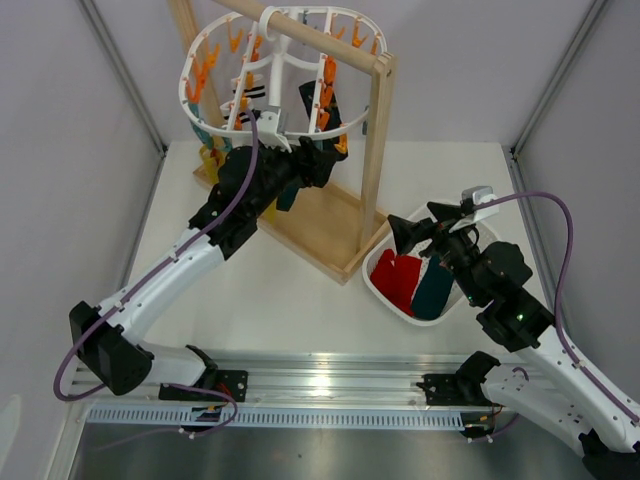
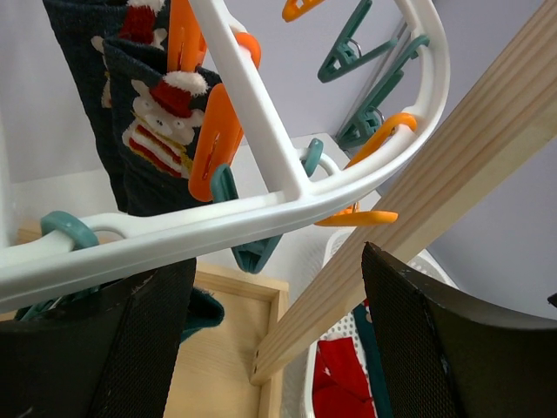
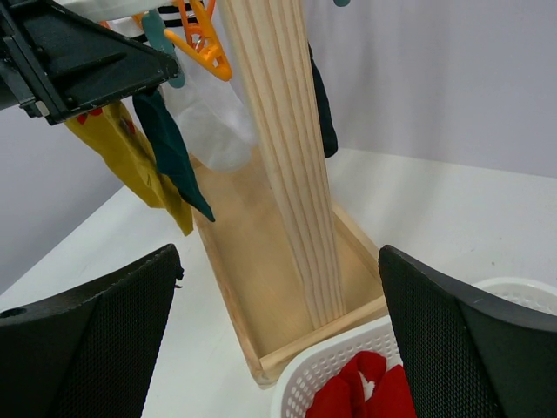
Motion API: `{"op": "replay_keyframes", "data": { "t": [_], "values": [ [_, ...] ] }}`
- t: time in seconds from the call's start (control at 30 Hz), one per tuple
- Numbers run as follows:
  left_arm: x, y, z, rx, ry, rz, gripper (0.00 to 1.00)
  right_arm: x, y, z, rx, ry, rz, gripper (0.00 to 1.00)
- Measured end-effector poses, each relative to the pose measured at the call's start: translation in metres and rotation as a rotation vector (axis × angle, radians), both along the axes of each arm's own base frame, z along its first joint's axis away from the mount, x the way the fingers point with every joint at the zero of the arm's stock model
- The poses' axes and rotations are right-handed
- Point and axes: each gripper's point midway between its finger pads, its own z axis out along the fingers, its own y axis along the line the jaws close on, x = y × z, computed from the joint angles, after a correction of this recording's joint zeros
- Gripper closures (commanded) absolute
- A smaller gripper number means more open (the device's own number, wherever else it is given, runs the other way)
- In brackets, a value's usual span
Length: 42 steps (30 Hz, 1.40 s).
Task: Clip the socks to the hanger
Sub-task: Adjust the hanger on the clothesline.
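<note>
The white hanger [image 1: 214, 131] hangs from the wooden rack's bar, with orange and teal pegs. Its ring [image 2: 261, 196] crosses the left wrist view, where a navy sock with a Santa figure [image 2: 144, 148] hangs from an orange peg [image 2: 218, 131]. My left gripper [image 1: 322, 160] is open and empty just below the ring's near right side [image 2: 278, 348]. A yellow sock [image 3: 130, 148] and a teal sock [image 3: 170, 148] hang clipped. A red sock [image 1: 398, 280] and a teal sock [image 1: 435, 288] lie in the basket. My right gripper [image 1: 408, 232] is open and empty above the basket's far-left rim [image 3: 278, 348].
The light wooden rack has a post [image 1: 374, 160] and a base tray [image 1: 320, 230] between my arms. The white perforated basket [image 1: 374, 290] sits against the tray's right corner. Grey walls close in the left, back and right of the table.
</note>
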Motion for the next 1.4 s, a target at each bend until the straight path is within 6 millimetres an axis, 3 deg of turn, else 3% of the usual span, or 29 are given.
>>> {"op": "replay_keyframes", "data": {
  "t": [0.37,0.93,1.27,1.4],
  "values": [
    [0.002,-0.002,0.010,-0.027,-0.031,-0.001,0.21,0.000,0.002,-0.002,0.000,-0.002,0.009,0.01],
    [0.008,-0.006,0.009,-0.052,-0.063,0.001,0.28,-0.001,0.003,-0.003,-0.002,-0.002,0.017,0.01],
    [0.012,-0.009,0.012,-0.080,-0.086,0.002,0.49,-0.001,0.004,-0.003,0.000,-0.001,0.024,0.01],
    [0.012,-0.008,0.014,-0.092,-0.100,0.007,0.51,-0.002,0.005,-0.002,0.004,-0.001,0.029,0.02]
  ]
}}
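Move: The teal clip under the hanger's near-right rim is almost between the left hand's open fingers, some 2 cm farther out, 1 cm right and level. From this hand the wooden post stands about 8 cm right and 2 cm ahead, the dark Santa sock about 8 cm ahead and 1 cm left, and the teal sock roughly 2 cm ahead, 4 cm left and 8 cm lower. From the right hand the clip is some 14 cm ahead, 15 cm left and 2 cm higher. Creeping up and forward by a bit over 1 cm each, and nearly 1 cm right, the left hand works in beneath the hanger rim so that its fingers come to either side of the teal clip. The wrist tips and rolls slightly, under 10 degrees in all, while the fingers close from wide to about half open, mostly near the end; a pinch on the clip can't be seen yet. ##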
